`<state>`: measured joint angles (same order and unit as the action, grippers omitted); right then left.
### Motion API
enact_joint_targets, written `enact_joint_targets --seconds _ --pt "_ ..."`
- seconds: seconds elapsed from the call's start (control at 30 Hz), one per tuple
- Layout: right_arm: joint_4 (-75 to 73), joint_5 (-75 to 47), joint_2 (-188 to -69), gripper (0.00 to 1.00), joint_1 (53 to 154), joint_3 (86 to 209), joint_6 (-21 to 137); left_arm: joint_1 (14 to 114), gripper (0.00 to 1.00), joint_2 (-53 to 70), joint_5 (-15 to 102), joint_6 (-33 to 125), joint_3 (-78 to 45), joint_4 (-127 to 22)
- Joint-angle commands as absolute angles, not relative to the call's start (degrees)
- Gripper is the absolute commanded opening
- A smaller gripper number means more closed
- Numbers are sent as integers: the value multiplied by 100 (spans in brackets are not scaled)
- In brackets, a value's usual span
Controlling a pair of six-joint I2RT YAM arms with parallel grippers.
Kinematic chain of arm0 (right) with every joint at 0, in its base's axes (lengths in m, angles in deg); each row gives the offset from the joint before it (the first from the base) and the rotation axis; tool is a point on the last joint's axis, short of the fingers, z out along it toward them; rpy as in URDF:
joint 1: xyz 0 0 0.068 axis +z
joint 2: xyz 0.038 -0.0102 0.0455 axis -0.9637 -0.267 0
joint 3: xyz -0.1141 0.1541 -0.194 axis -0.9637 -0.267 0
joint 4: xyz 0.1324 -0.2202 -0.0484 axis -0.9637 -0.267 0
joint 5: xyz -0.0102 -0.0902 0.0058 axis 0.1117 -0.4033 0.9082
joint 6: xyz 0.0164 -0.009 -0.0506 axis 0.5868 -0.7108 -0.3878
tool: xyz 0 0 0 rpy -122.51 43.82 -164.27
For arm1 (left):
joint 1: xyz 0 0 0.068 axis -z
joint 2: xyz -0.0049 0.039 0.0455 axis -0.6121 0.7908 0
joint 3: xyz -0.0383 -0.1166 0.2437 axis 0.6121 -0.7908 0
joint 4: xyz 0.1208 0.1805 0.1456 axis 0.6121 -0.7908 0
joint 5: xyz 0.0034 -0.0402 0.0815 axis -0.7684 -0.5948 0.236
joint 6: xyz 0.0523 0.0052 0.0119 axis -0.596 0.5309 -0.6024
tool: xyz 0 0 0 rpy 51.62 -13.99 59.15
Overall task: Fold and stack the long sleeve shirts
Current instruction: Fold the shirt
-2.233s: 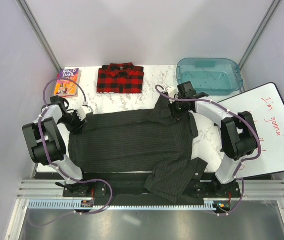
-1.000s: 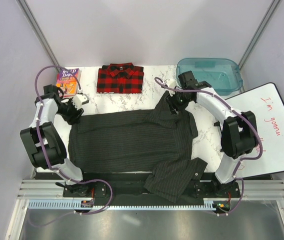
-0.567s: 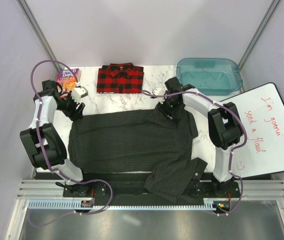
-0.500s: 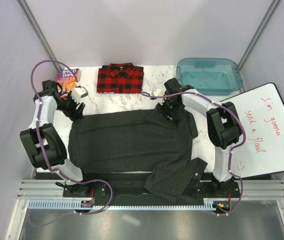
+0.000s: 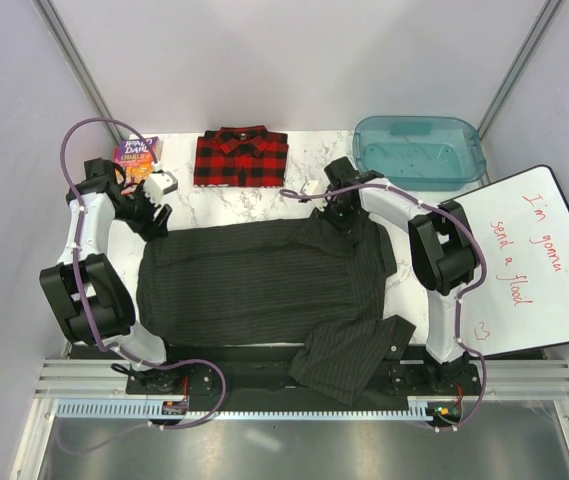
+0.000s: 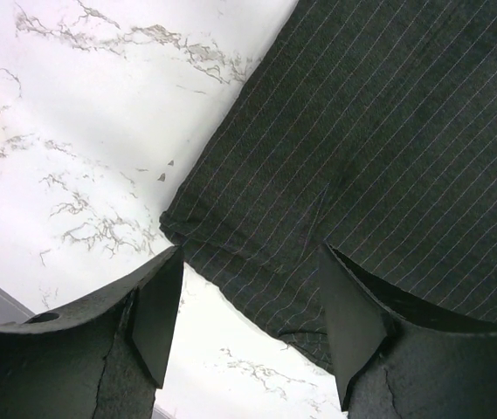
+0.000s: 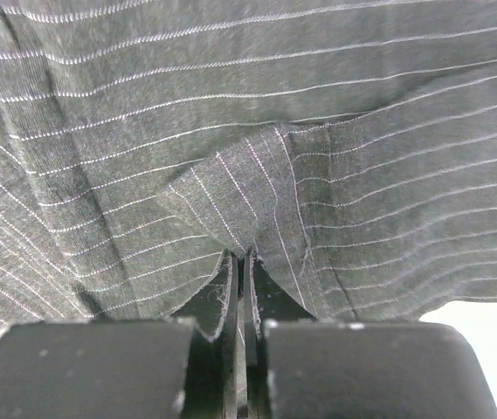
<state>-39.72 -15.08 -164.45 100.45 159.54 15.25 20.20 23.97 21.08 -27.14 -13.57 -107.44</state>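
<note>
The dark charcoal pinstriped shirt lies spread across the table, one sleeve hanging over the near edge. The red-and-black plaid shirt lies folded at the back. My left gripper hovers open at the charcoal shirt's far left corner. In the left wrist view that corner lies just ahead of the left finger's tip, untouched. My right gripper is at the shirt's far right shoulder. In the right wrist view its jaws are shut on a small raised fold of the pinstriped fabric.
A colourful paperback book lies at the back left, close to my left arm. A blue-green plastic bin stands at the back right. A whiteboard with red writing lies to the right. Bare marble table shows behind the charcoal shirt.
My right gripper lowered at the shirt's far right shoulder and closed on a fold of fabric. My left gripper shifted back over the far left corner and opened wider.
</note>
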Motion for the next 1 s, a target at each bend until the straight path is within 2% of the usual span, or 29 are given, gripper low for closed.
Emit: enact_joint_targets --seconds 0.0,0.2,0.23,0.3,0.53,0.67,0.77,0.83,0.97 --pt "-4165 -1451 -15789 0 10053 16598 1553 2025 69 2203 1777 -2415 -1097 -10822" --pt "-4517 -889 -15410 0 9860 17845 2228 2025 71 2176 1294 -1853 -544 -10830" --pt "-4578 -680 -15383 0 9773 18004 2369 2025 75 2133 1084 -1686 -326 -10831" --pt "-4578 30 -15208 0 9719 18268 2651 2052 99 2001 567 -1615 -166 -10822" --pt "-4535 1623 -14891 0 9859 18374 3117 2393 99 1412 -955 -1412 265 -10664" --pt "-4508 2152 -14856 0 9912 18383 3302 3621 100 1009 -580 -1685 -49 -10218" --pt "-4534 2397 -14794 0 9991 18269 3294 4412 100 341 -175 -1263 -1085 -8365" --pt "-4587 2504 -14785 0 10035 18208 3294 4757 100 25 -79 -1683 -1752 -7496" --pt "-4692 2688 -14750 0 10105 18058 3232 5609 99 31 211 -2457 -2257 -6807"
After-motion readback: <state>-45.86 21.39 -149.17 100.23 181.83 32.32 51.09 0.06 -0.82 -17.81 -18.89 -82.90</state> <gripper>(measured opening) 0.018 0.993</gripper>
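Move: The right fingers are already shut on a fold of the dark striped shirt, about 1 cm below the hand point. From them the red checked shirt lies some 28 cm left and 21 cm ahead, the blue bin about 22 cm right and 23 cm ahead. For the empty left hand that fold is about 50 cm right, 4 cm ahead and 11 cm lower; the striped shirt's far left corner is roughly 4 cm ahead and 4 cm left. Keeping its pinch on the fold, the right hand hoists it about 27 cm, first edging forward, then drawing back and some 10 cm left while it tilts about 45 degrees to aim its fingertips left. The left hand opens wide without touching cloth, climbs, then sweeps some 25 cm right and back towards the lifted fold, fingers swinging up and clockwise. ##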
